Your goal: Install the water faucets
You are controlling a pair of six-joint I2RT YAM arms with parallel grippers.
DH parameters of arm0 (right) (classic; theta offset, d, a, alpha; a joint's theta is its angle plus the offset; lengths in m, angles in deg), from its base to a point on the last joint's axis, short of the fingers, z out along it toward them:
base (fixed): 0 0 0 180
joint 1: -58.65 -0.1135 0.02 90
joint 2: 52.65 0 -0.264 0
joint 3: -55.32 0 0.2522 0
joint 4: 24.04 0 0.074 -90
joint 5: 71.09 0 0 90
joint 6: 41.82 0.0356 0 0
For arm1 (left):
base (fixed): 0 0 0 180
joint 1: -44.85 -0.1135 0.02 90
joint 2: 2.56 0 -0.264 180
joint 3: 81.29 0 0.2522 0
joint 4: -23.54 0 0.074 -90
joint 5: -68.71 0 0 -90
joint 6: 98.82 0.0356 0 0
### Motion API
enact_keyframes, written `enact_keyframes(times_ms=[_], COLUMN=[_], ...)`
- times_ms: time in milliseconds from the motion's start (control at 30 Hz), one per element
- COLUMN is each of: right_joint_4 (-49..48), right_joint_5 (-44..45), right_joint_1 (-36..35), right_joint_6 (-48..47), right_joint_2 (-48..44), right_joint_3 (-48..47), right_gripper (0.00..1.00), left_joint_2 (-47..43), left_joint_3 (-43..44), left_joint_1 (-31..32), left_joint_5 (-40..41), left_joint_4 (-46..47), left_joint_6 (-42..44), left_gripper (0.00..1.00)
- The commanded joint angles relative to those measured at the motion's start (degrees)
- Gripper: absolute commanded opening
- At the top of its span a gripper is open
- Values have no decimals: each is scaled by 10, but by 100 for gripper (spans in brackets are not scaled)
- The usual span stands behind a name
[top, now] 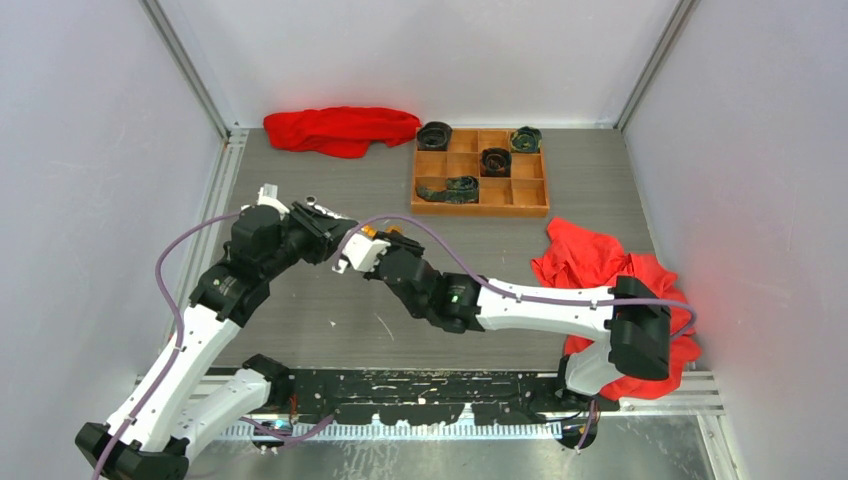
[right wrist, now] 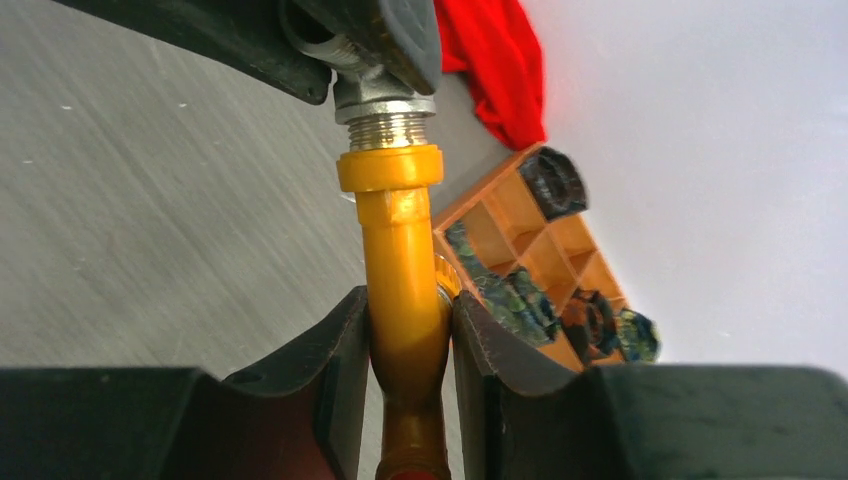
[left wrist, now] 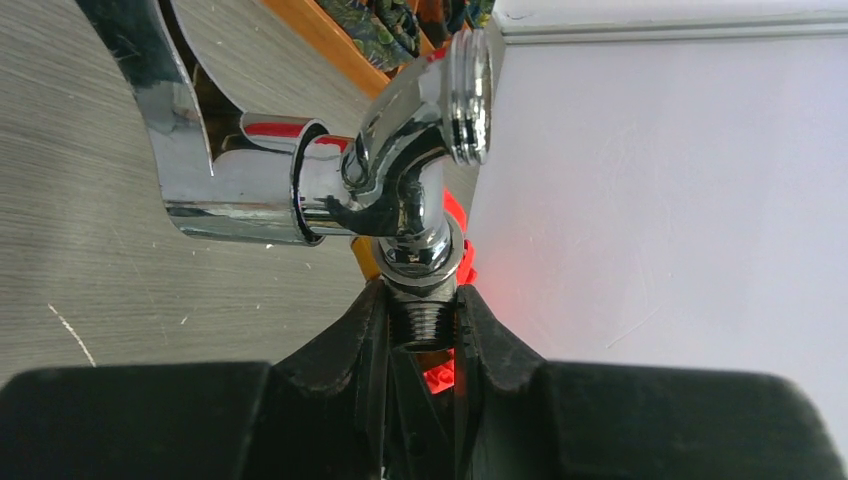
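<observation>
My left gripper [left wrist: 425,305] is shut on the threaded stub of the shiny silver faucet [left wrist: 400,190], whose handle and spout point away from the fingers. My right gripper [right wrist: 405,325] is shut on the orange-yellow faucet [right wrist: 400,260]. Its nut end touches a silver threaded end [right wrist: 385,125] held in the dark left fingers [right wrist: 390,35]. In the top view the two grippers, left [top: 325,232] and right [top: 362,250], meet tip to tip above the left middle of the table, with the orange piece [top: 385,233] between them.
A wooden compartment tray [top: 530,190] with dark rolled items stands at the back right. One red cloth [top: 340,128] lies at the back left. Another red cloth [top: 600,265] lies on the right under the right arm. Grey walls close in on three sides.
</observation>
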Motion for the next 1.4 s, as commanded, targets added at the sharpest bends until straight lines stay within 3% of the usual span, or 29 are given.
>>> enact_keyframes(times_ms=[0,200,467,733,833,900,1000,1067,1100,1200,1300,1367], right_joint_4=[106,121,127,95,1,-143,-367,-397,-374,-170,-35,10], right_joint_5=[-193,-389,-437,-785,-932,-1011,-1050,-1048,-1041,-979,-901,-867], right_joint_1=[31,100,120,230,278,304,318,319,320,322,325,331], right_joint_6=[146,264,279,438,586,738,947,983,968,799,701,672], right_joint_2=[-45,-83,-109,-90,-67,-55,-43,-46,-50,-95,-130,-147], right_joint_3=[-58,-50,-39,-54,-44,-10,41,50,51,32,26,27], right_gripper=[0,1,1,1,1,4,11,19,28,67,91,99], left_joint_2=[-17,-15,-14,-17,-19,-21,-24,-24,-24,-28,-30,-28], left_joint_3=[13,19,17,22,20,19,14,12,12,10,10,9], left_joint_1=[2,2,2,2,2,1,2,2,2,2,2,2], left_joint_5=[-15,-17,-16,-16,-15,-16,-13,-13,-14,-12,-9,-11], left_joint_4=[78,75,78,73,73,73,74,73,74,74,71,72], left_joint_6=[-8,-5,-5,-2,-1,-1,-2,-3,-3,-6,-6,-6], left_gripper=[0,0,0,0,0,0,0,0,0,0,0,0])
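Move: The right hand already grips the yellow pipe; its threaded joint with the chrome fitting lies about 3 cm ahead of that hand, 5 cm to its left and 2 cm above. The chrome faucet sits beyond the joint, roughly 6 cm ahead, 12 cm left and 5 cm up, while the wooden box is some 20 cm ahead, 18 cm right and 23 cm below. From the left hand, the yellow pipe lies about 3 cm back, 6 cm right and 2 cm below. The right hand keeps its grip on the yellow pipe and twists it about its long axis by a little over 100 degrees, clockwise as seen looking from the right hand towards the left, the hand point swinging some 6 cm back and 4 cm up on the way. At the end of the twist its fingers spread wide and let the pipe go, while the left hand keeps the chrome fitting pinched and rises about 2 cm during the later part of the turn. ##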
